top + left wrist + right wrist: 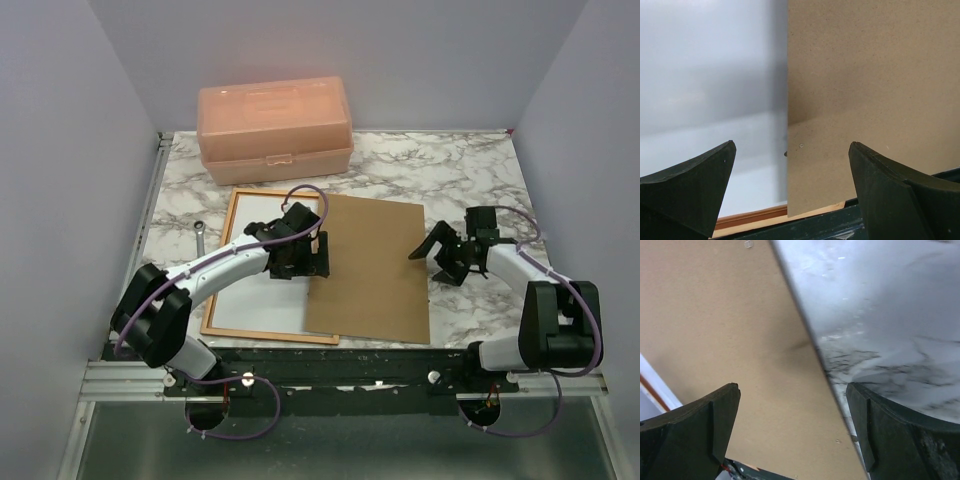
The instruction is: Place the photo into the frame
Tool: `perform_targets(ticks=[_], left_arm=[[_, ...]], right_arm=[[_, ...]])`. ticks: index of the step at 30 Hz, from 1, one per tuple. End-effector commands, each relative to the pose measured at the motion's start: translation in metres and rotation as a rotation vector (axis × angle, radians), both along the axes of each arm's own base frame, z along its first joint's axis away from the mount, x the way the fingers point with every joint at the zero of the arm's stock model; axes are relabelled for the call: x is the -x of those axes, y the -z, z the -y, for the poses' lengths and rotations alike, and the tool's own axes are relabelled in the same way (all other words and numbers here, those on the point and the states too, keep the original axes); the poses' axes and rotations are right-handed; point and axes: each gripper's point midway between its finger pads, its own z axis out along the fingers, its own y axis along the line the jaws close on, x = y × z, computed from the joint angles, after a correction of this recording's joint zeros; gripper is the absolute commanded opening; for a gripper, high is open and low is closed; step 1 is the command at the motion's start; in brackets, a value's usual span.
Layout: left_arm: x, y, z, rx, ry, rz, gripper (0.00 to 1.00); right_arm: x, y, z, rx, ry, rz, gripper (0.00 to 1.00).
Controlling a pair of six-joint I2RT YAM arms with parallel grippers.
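Note:
The frame (217, 270) lies flat left of the table's middle, pale tan side up. The photo (250, 300) lies inside it, plain white back up, its print hidden. A brown backing board (370, 270) lies to the right and overlaps the frame's right side. My left gripper (303, 262) hovers open over the board's left edge. In the left wrist view the photo (710, 75), the board (870, 75) and the frame's near rail (755, 216) show between the empty fingers. My right gripper (437, 262) stands open over the board's right edge (725, 330), holding nothing.
A peach plastic box (275, 128) stands at the back of the marble table (470, 170). A small metal wrench (201, 235) lies left of the frame. Walls close in on both sides, and a black rail runs along the near edge.

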Motion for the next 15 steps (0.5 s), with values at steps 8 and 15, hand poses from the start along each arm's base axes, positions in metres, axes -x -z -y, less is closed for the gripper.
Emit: perform_targets(ticks=[8, 15], left_arm=[[-0.005, -0.009, -0.002, 0.097, 0.002, 0.035, 0.96], [-0.007, 0.002, -0.017, 0.008, -0.015, 0.039, 0.95]], right_arm=[[-0.006, 0.005, -0.071, -0.124, -0.123, -0.015, 0.97], [-0.026, -0.032, -0.100, -0.157, -0.175, 0.084, 0.97]])
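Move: The brown board lies flat beside the right gripper. Its middle is about 13 cm to the left, level fore and aft and some 2 cm lower, and its right edge runs between the open fingers. The wooden frame and the white sheet in it are centred roughly 36 cm to the left and 1 cm farther out. From the left gripper, the board's middle lies some 15 cm to the right, level fore and aft and about 5 cm below. Sweep the right gripper about 9 cm to the left with its fingers still wide open, bearing the outer (right) finger against the board's right edge to push the board towards the frame. Let the hand turn some 10 degrees counter-clockwise as it goes. ##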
